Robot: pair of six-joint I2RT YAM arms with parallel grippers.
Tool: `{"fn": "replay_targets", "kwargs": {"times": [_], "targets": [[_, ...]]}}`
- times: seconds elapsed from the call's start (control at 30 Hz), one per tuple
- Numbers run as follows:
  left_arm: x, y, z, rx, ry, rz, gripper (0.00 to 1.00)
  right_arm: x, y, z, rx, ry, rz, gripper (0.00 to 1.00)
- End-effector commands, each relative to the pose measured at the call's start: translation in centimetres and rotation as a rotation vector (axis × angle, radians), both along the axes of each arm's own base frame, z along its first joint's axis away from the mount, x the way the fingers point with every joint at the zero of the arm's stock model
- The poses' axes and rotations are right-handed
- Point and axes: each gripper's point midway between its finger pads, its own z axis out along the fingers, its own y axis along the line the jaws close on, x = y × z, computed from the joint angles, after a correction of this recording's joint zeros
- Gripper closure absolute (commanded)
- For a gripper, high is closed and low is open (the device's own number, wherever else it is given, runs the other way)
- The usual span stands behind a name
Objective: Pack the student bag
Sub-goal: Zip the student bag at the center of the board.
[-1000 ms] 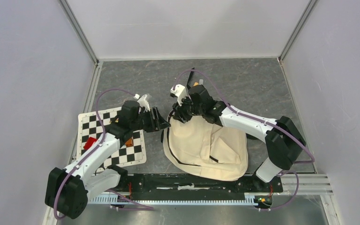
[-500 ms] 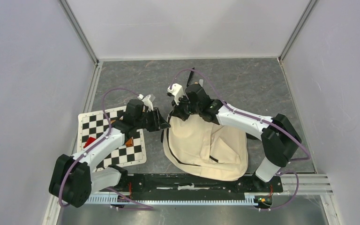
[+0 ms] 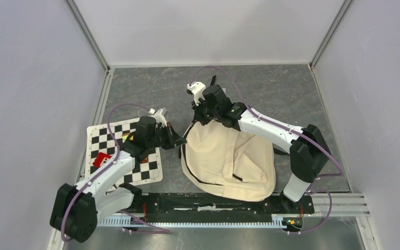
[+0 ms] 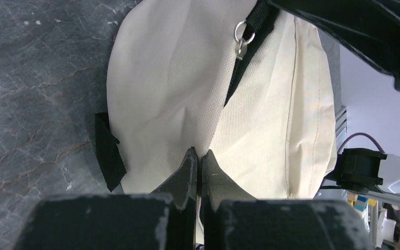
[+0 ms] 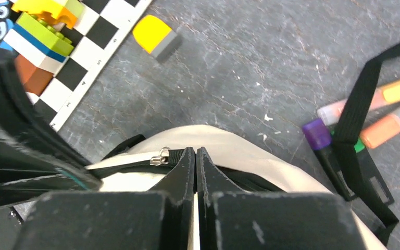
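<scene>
The cream student bag (image 3: 229, 156) lies flat in front of the arm bases, with its top pointing away from them. My left gripper (image 3: 181, 139) is at the bag's upper left edge. In the left wrist view, the left gripper (image 4: 199, 152) is shut, pinching a fold of the bag's cream fabric (image 4: 177, 78). My right gripper (image 3: 200, 119) is at the top rim. In the right wrist view, the right gripper (image 5: 195, 151) is shut on the black zipper band, just right of a silver zipper pull (image 5: 161, 156). The bag's inside is hidden.
A checkered mat (image 3: 96, 136) lies left of the bag with a red block (image 3: 102, 159) on it. Toy bricks (image 5: 39, 31) sit on the mat, and a yellow-grey block (image 5: 157, 34) lies beside it. Highlighter markers (image 5: 390, 94) lie under a black strap (image 5: 359, 104) beyond the bag.
Both grippers have closed onto the bag's top edge. The right gripper has pulled slightly away from the bases, and the left gripper has stayed at the bag's left rim.
</scene>
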Motion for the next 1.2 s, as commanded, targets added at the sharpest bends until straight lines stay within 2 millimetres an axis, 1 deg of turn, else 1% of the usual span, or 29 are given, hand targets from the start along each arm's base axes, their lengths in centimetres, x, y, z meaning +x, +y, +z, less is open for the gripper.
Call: {"fn": "replay_targets", "kwargs": {"times": [0.0, 0.17, 0.3, 0.4, 0.43, 0.47, 0.5, 0.57, 0.6, 0.67, 0.73, 0.77, 0.8, 0.83, 0.9, 1.0, 1.1, 1.17], "targets": [[-2.8, 1.6, -1.6, 0.028, 0.111, 0.067, 0.98, 4.3, -2.2, 3.1, 0.021, -0.085, -0.179, 1.0], [-4.4, 3.6, -2.1, 0.085, 0.144, 0.139, 0.98, 4.6, -4.7, 3.4, -0.011, -0.097, -0.247, 1.0], [-5.3, 4.4, -2.3, 0.088, 0.163, 0.174, 0.98, 3.8, -6.5, 3.6, -0.018, -0.106, -0.273, 1.0], [-5.8, 4.6, -2.5, 0.099, 0.18, 0.176, 0.98, 3.1, -7.2, 2.6, -0.032, -0.093, -0.27, 1.0], [-5.8, 4.7, -2.5, 0.103, 0.177, 0.178, 0.97, 2.9, -7.3, 2.3, -0.036, -0.087, -0.266, 1.0], [-5.7, 4.7, -2.4, 0.104, 0.171, 0.18, 0.92, 2.7, -7.3, 1.8, -0.04, -0.076, -0.258, 1.0], [-5.6, 4.7, -2.1, 0.104, 0.163, 0.179, 0.82, 2.3, -7.1, 1.6, -0.032, -0.064, -0.243, 1.0], [-5.0, 4.4, -1.0, 0.097, 0.129, 0.164, 0.7, 1.1, -6.6, 1.2, -0.002, -0.031, -0.203, 1.0], [-4.5, 4.2, 0.0, 0.093, 0.104, 0.156, 0.65, 0.5, -6.4, 1.2, 0.021, -0.016, -0.186, 1.0], [-3.3, 3.7, 1.7, 0.089, 0.059, 0.135, 0.46, -0.7, -5.8, 1.2, 0.07, 0.005, -0.148, 1.0], [-1.8, 2.9, 3.5, 0.087, 0.01, 0.102, 0.32, -1.6, -5.4, 1.0, 0.09, 0.017, -0.132, 1.0], [-1.0, 2.4, 4.5, 0.088, -0.015, 0.083, 0.26, -2.1, -5.3, 0.8, 0.093, 0.022, -0.126, 1.0], [-0.3, 1.9, 4.9, 0.093, -0.015, 0.058, 0.22, -2.2, -5.3, 0.6, 0.093, 0.026, -0.123, 1.0], [0.5, 1.4, 5.5, 0.105, -0.032, 0.028, 0.19, -2.5, -5.2, 0.3, 0.088, 0.031, -0.121, 1.0], [2.0, 0.8, 5.9, 0.141, -0.043, -0.012, 0.16, -2.7, -5.2, -0.3, 0.085, 0.04, -0.121, 1.0], [3.8, -0.1, 6.0, 0.184, -0.051, -0.087, 0.13, -2.9, -5.1, -0.6, 0.094, 0.044, -0.12, 1.0], [4.5, -1.7, 5.6, 0.176, -0.031, -0.198, 0.14, -2.8, -5.0, -0.7, 0.1, 0.039, -0.126, 1.0], [4.9, -2.0, 4.9, 0.19, -0.025, -0.227, 0.19, -2.6, -5.0, -0.5, 0.105, 0.032, -0.132, 1.0]]}}
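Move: The left gripper is already shut on the bag's edge beside the closed zip; from it the zip slider is about 4 cm ahead, 3 cm right and a little above. The right gripper holds the pull tab, the slider being about 2 cm back, 1 cm left and just below. From the right hand the zip's end is some 5 cm right and 1 cm ahead, the yellow block 6 cm ahead and 10 cm left, the purple marker 13 cm ahead and 6 cm right. Tow the pull tab with the right gripper kept shut, about 6 cm to the right along the zip, bearing slightly forward first, then back and a little down. Meanwhile draw the left gripper back and left about 6 cm on the bag's edge, open it wide to let go, then swing it forward, up and right, clear above the bag. ##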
